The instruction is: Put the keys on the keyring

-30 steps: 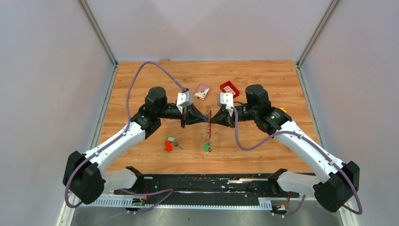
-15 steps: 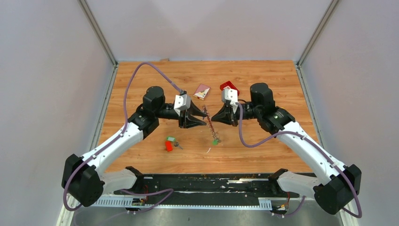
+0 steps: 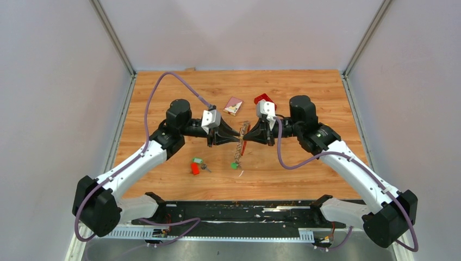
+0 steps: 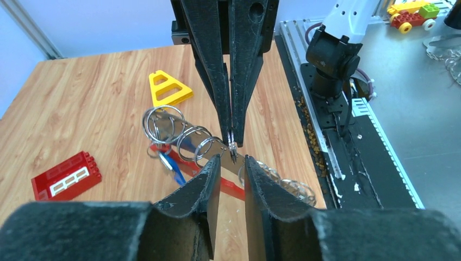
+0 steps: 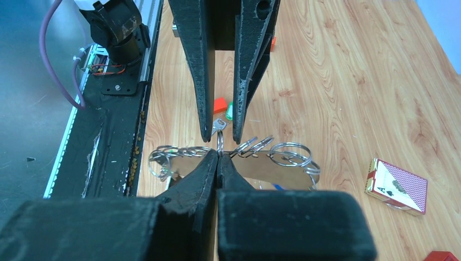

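Observation:
The keyring (image 3: 238, 151), a grey metal strip strung with wire rings, hangs between both grippers above the table. My right gripper (image 3: 244, 136) is shut on one of its rings (image 5: 218, 155). My left gripper (image 3: 238, 136) faces it tip to tip, and its jaws (image 4: 232, 160) stand a little apart on either side of that ring without touching it. A green key (image 3: 234, 165) dangles at the strip's low end. A blue key (image 4: 173, 167) and the red arc (image 4: 235, 188) hang under the strip (image 4: 187, 142). Another green key (image 3: 198, 161) lies on the table.
A small red block (image 3: 194, 169) lies beside the loose green key. A card box (image 3: 233, 105) and a red gridded tray (image 3: 263, 99) sit behind the grippers. A yellow triangle frame (image 4: 168, 87) lies beyond the right arm.
My left gripper let go of the ring, drew back with wide jaws, then came in again with narrower jaws. The hanging keyring swung right and back left. The right gripper stayed shut.

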`<state>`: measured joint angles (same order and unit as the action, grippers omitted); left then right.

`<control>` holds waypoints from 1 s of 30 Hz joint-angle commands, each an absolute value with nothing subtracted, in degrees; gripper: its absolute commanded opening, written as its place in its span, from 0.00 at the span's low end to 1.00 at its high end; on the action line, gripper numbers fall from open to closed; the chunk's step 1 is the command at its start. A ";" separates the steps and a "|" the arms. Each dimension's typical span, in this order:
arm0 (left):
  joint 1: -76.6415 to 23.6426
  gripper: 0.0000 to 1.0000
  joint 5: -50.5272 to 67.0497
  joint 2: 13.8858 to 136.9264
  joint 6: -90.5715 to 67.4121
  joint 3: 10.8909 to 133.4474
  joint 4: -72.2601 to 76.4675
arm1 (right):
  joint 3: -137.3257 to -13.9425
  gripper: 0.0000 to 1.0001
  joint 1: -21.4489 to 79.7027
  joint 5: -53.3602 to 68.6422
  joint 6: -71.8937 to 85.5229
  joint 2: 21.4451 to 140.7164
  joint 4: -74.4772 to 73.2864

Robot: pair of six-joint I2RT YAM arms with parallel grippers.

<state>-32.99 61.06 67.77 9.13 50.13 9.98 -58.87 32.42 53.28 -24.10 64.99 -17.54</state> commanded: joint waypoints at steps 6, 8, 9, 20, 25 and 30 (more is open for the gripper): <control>-33.90 0.22 62.18 69.15 4.87 50.54 16.21 | -58.23 0.00 32.23 53.66 -21.02 64.39 -11.67; -34.08 0.21 62.20 69.31 4.31 50.54 16.66 | -58.10 0.00 32.24 53.44 -21.07 64.56 -11.61; -34.16 0.19 62.08 69.29 4.00 50.54 16.93 | -58.05 0.00 32.24 53.36 -21.06 64.64 -11.53; -34.70 0.00 51.09 70.63 18.64 63.38 -16.98 | -57.36 0.19 32.24 48.28 -25.30 63.16 -13.46; -37.33 0.00 42.87 74.78 26.44 73.23 -35.34 | -57.67 0.34 32.24 48.75 -27.63 62.40 -14.92; -39.05 0.00 40.96 75.49 26.29 74.58 -36.96 | -57.84 0.36 32.24 50.32 -27.55 62.79 -15.18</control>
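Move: The keyring, with the ring pinched at the right hand's fingertips, hangs about 1 cm to the left hand's right and 2 cm below it; for the right hand it is about 1 cm left and 2 cm down. Counted from the left hand, the keyring's green tag dangles roughly 8 cm back, 1 cm left and 4 cm lower. On the table, some 27 cm below, lie the loose red-tagged keys, about 17 cm left and level fore-and-aft, and a white scrap about 2 cm back and 1 cm right. The left hand, its half-open fingertips already around the ring, eases barely a centimetre to the right and shuts them on it beside the right hand's tips, while the right hand still keeps its pinch. The right fingers then open about a third and let go, drifting roughly 1 cm forward, as the left hand carries the keyring some 2 cm forward, tipping its right-pointing fingers down about 20 degrees and turning slightly counter-clockwise. ##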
